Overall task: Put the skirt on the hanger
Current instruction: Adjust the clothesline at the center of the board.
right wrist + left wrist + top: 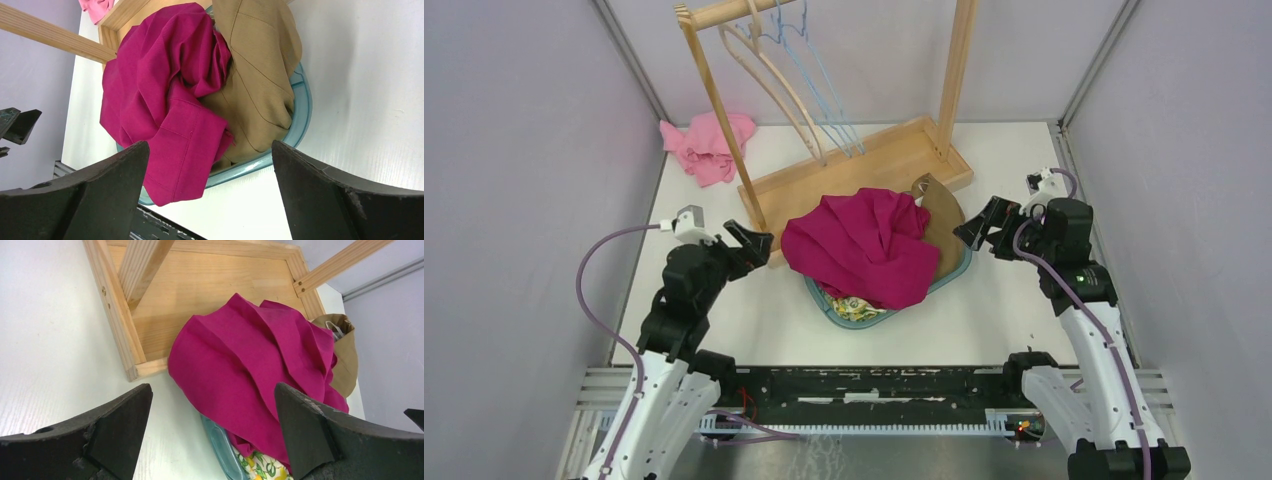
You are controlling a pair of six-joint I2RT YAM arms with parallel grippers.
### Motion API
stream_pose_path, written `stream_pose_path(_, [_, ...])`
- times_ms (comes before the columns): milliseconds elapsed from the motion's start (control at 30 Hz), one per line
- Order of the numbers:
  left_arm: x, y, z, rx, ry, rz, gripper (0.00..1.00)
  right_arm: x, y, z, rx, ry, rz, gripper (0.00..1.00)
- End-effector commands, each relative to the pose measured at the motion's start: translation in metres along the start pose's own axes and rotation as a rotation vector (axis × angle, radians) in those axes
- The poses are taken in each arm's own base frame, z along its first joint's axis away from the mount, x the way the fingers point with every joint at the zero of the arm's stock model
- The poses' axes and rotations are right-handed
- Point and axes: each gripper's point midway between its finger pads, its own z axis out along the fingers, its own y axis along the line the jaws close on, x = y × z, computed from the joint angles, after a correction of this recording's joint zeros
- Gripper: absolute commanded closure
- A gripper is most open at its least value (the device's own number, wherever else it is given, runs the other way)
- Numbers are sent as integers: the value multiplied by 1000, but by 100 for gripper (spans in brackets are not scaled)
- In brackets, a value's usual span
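Note:
A blue basket (957, 274) in the middle of the table holds a pile of clothes. A magenta garment (864, 245) lies on top and spills over the rim. A tan garment (942, 225) with a white loop sits behind it on the right. I cannot tell which of them is the skirt. Wooden hangers (769, 70) and blue wire hangers (822, 85) hang on the wooden rack (864, 160) behind. My left gripper (757, 243) hovers open left of the pile, and my right gripper (972, 228) hovers open on its right. Both hold nothing.
A pink cloth (709, 145) lies at the back left beside the rack's post. Floral fabric (856, 308) shows at the basket's front. The rack's base board touches the pile's far side. Grey walls close in on both sides.

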Motion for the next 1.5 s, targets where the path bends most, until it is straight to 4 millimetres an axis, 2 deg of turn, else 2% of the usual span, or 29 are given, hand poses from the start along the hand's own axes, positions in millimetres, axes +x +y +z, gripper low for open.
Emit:
stream_pose_path(0, [-19, -3, 2, -8, -74, 14, 1, -11, 6, 1, -30, -39, -31, 0])
stream_pose_path(200, [-26, 10, 15, -91, -115, -28, 0, -11, 8, -1, -39, -46, -34, 1])
stream_pose_path(233, [-27, 12, 19, -100, -125, -37, 3, -11, 8, -2, -41, -50, -34, 0])
stream_pose_path(400, [-28, 24, 44, -165, -162, -64, 9, -12, 9, -3, -45, -51, -32, 0])
stream_pose_path(533, [-41, 37, 62, -246, -224, -27, 15, -11, 10, -1, -48, -45, -17, 0])
stream_pose_path(700, [-48, 51, 89, -342, -252, 33, 16, -12, 14, -1, -66, -49, -7, 0])
stream_pose_path(867, [-54, 50, 116, -350, -278, 71, 17, -13, 15, 0, -76, -48, -4, 0])
stream_pose_path(1000, [-57, 44, 138, -353, -278, 109, 23, -10, 14, 4, -78, -35, 4, 0])
stream_pose_path(1133, [-68, 47, 153, -399, -305, 148, 27, -9, 13, 5, -81, -28, 5, 0])
stream_pose_path(1200, [-74, 42, 162, -386, -323, 158, 29, -8, 13, 6, -80, -25, 5, 0])
stream_pose_path(1267, [-78, 36, 175, -370, -329, 166, 33, -7, 12, 8, -83, -18, 6, 0])
stream_pose_path(1367, [-79, 30, 194, -356, -310, 186, 46, -8, 12, 10, -81, -11, 6, 0])
stream_pose_path(1467, [-77, 23, 214, -331, -292, 207, 47, -9, 12, 11, -80, -8, 5, 0])
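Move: Ahead of the left hand by some 19 cm and 4 cm to its left stands the clothesline's left post; the stretch to be gripped is about 5 cm lower. The board it stands on has its middle roughly 30 cm ahead, 19 cm right, 18 cm down. The magenta skirt lies about 15 cm ahead, 18 cm right, 16 cm down. From the idle right hand, that post stretch is some 18 cm ahead and 42 cm left, about 6 cm lower. Reaching forward about 19 cm, the left hand bears slightly left and dips some 7 cm before rising a little, coming in on the clothesline's left post above the board. The wrist swings some 20 degrees counter-clockwise and rolls its left side up, while the wide-open fingers narrow to about half open with the post between them, meeting the wood. ##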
